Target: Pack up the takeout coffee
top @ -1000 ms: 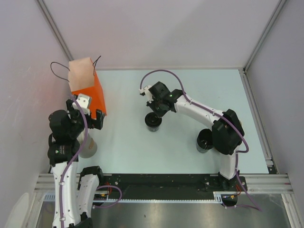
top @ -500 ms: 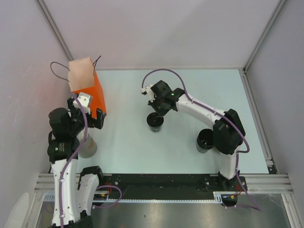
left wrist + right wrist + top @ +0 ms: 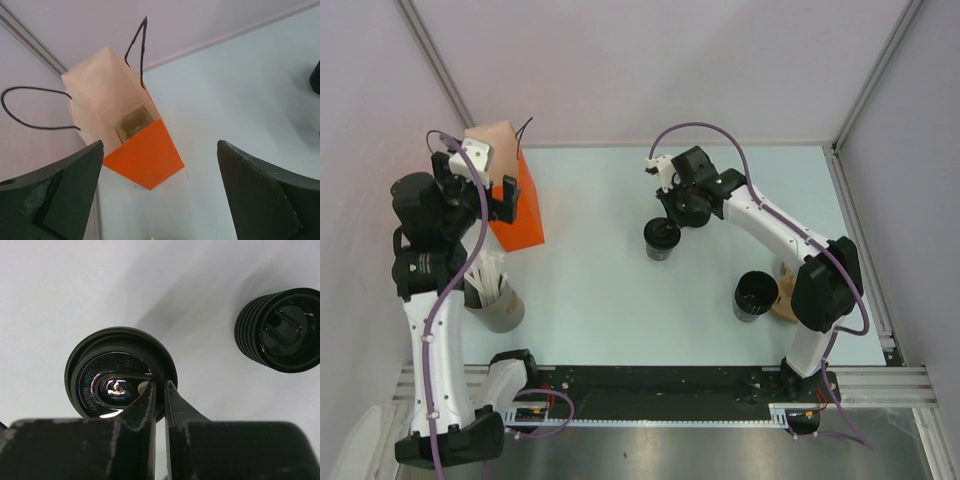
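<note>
The takeout coffee point(image 3: 661, 240) is a small black cup with a glossy black lid point(image 3: 110, 380) marked "CAUTION HOT". It is at mid-table. My right gripper point(image 3: 160, 385) is shut on the lid's right rim, one finger inside the rim and one outside; from above, the right gripper point(image 3: 672, 216) sits just behind the cup. The cup is off the table. An orange paper bag point(image 3: 512, 200) with black string handles stands open at the back left. My left gripper point(image 3: 477, 182) is wide open in front of the bag point(image 3: 145, 152), with nothing between its fingers.
A wider black cup point(image 3: 756, 294) stands open at the right, near the right arm's elbow. A brown object point(image 3: 786, 297) lies just beside it. A grey cup of white straws point(image 3: 492, 297) stands at the front left.
My right gripper has carried the coffee to the right and slightly toward the back. The left arm has swung back and left, so its open gripper now faces the bag from the front.
</note>
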Robot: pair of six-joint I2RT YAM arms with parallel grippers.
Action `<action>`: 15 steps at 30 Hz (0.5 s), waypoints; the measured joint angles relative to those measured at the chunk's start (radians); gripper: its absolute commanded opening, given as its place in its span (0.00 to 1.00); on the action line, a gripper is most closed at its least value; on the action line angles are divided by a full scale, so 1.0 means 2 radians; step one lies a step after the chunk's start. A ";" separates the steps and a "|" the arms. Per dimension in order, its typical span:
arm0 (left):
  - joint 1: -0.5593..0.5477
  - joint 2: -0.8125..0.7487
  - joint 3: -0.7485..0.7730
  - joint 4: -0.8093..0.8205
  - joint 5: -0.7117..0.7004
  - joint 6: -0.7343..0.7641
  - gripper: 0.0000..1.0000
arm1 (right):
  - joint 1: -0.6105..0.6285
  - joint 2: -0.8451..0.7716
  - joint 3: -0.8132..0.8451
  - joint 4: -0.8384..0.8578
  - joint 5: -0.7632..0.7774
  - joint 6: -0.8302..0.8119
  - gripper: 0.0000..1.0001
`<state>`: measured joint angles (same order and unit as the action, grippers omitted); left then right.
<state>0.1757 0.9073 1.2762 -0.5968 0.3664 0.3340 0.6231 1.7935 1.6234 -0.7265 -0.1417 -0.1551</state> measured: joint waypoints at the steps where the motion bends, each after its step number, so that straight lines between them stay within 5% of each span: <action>1: 0.000 0.007 0.011 0.001 -0.001 0.000 1.00 | -0.003 -0.003 0.000 0.000 -0.003 0.000 0.00; 15: -0.026 0.196 0.119 -0.007 -0.029 -0.002 1.00 | -0.047 -0.035 -0.023 0.000 -0.068 -0.002 0.00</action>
<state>0.1230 1.2987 1.5135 -0.6109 0.3088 0.3298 0.5289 1.7245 1.5784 -0.7273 -0.2783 -0.1581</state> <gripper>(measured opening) 0.996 0.098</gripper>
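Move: The orange bag stands some 13 cm ahead of the left hand and 3 cm to its left, its middle about 24 cm lower; the straw holder is roughly 13 cm back, 3 cm left and 31 cm down. The right hand already holds the lidded cup; from it the bag lies about 41 cm left, 6 cm ahead and 6 cm lower, the lid stack 8 cm ahead, 6 cm right and 13 cm down. Forward with open fingers goes the left hand, about 9 cm towards the orange bag, rising slightly at first, then sinking a few centimetres while its fingers tip down some 10 degrees. The right hand, still pinching the cup's rim, eases right about 2.5 cm and slightly up, tilting a little, away from the bag. ##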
